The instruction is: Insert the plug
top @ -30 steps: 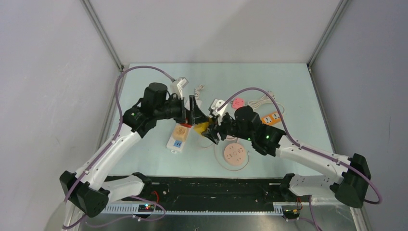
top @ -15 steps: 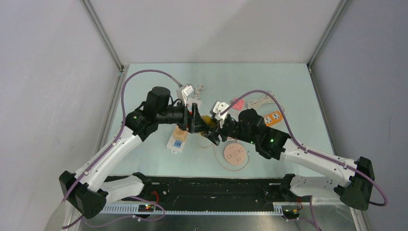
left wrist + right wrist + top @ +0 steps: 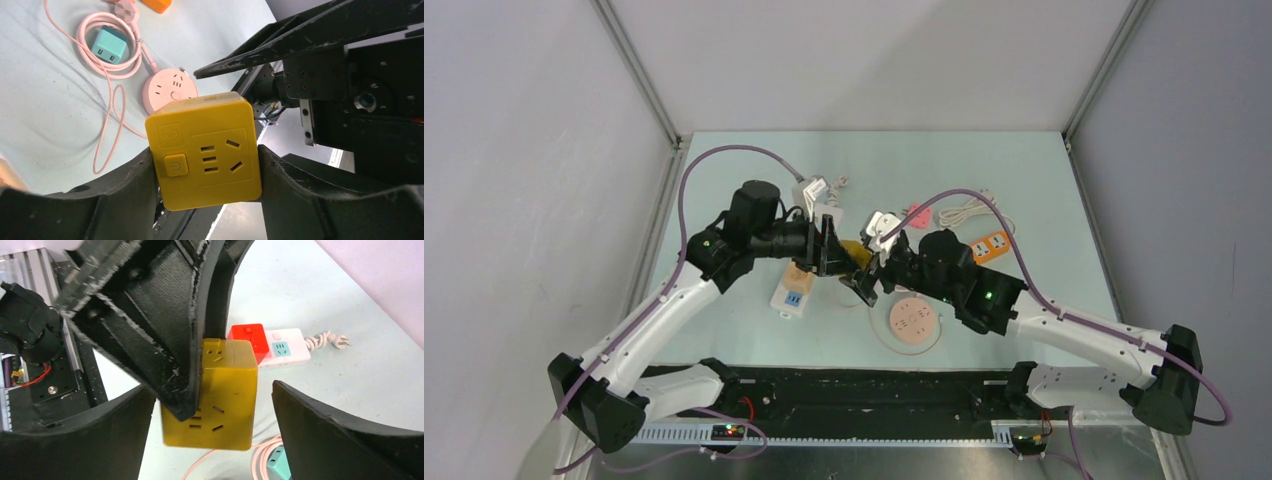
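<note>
The plug is a yellow cube (image 3: 852,253) with socket slots and a power button (image 3: 204,150), held in the air over the middle of the table. My left gripper (image 3: 205,167) is shut on it, both fingers pressing its sides. My right gripper (image 3: 215,407) stands open around the same cube (image 3: 227,395), with a gap on each side. One left finger (image 3: 165,340) covers part of the cube in the right wrist view. Both grippers meet at the cube, the left (image 3: 834,255) and the right (image 3: 869,275).
A white power strip (image 3: 792,288) lies below the left gripper, with a red cube (image 3: 248,337) plugged in it. A round pink socket (image 3: 913,322) with a coiled pink cable, a teal adapter (image 3: 109,44), an orange strip (image 3: 986,245) and a white cable (image 3: 964,210) lie to the right.
My left gripper has moved in and shut on the yellow cube. My right gripper, which held the cube, has opened and let go.
</note>
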`<state>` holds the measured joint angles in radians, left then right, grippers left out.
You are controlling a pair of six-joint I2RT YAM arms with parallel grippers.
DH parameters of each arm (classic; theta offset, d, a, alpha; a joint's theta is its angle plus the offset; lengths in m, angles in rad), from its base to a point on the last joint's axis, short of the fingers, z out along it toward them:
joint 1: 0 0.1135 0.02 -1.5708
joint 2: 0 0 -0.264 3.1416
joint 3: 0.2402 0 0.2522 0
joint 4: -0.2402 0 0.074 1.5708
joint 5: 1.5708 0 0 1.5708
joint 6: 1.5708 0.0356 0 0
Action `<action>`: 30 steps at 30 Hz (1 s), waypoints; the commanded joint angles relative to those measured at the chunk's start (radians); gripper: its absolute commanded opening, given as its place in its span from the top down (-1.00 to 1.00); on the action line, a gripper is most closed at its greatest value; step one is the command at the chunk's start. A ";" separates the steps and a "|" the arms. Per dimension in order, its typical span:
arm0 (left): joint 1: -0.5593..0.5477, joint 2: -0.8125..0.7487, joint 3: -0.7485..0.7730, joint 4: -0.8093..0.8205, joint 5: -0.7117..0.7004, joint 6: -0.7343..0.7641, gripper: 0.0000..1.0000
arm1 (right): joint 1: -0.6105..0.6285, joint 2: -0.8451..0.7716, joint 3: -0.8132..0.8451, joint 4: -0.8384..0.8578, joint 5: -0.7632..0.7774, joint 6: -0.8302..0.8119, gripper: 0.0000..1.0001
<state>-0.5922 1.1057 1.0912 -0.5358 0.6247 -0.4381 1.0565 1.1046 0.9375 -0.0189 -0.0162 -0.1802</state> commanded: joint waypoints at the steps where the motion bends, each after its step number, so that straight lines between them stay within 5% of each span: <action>1: -0.006 -0.003 0.034 0.021 -0.051 0.071 1.00 | 0.010 -0.064 0.013 0.044 0.005 0.058 -0.86; 10: 0.028 0.046 0.096 0.013 -0.319 0.217 1.00 | 0.013 -0.265 -0.014 -0.140 0.011 0.265 -0.89; 17: 0.036 0.193 0.192 0.012 -0.668 0.408 1.00 | -0.015 -0.427 -0.019 -0.459 0.227 0.523 -0.84; 20: 0.070 0.272 0.249 0.010 -0.677 0.429 1.00 | -0.063 -0.494 -0.041 -0.564 0.273 0.582 -0.84; 24: 0.171 0.379 0.343 0.009 -0.500 0.393 1.00 | -0.147 -0.543 -0.075 -0.567 0.222 0.605 -0.85; 30: 0.197 0.552 0.430 -0.012 -0.515 0.414 1.00 | -0.284 -0.531 -0.101 -0.574 0.110 0.619 -0.84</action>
<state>-0.3996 1.5841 1.4506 -0.5659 0.0818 -0.0589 0.8337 0.5636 0.8459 -0.5758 0.1650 0.4004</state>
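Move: My left hand holds the yellow plug. The free sockets at the power strip's far end lie about 28 cm ahead of that hand, 7 cm left and 25 cm below. The red plug on the strip is about 8 cm nearer and 3 cm farther left than those sockets, and the tan plug some 16 cm nearer and 5 cm farther left. From my right hand those sockets are some 27 cm ahead, 9 cm left and 26 cm down; the yellow plug is still between its open fingers. I carry the yellow plug in my left hand about 21 cm forward, gathering speed, and 8 cm left while sinking 5 cm towards the strip's far end. The grip stays shut as the wrist swings some 40 degrees, bringing the fingers round from rightward to forward and down. My right hand, already open, backs off the plug: first up and right, then on right and down, ending about 17 cm to the right. ##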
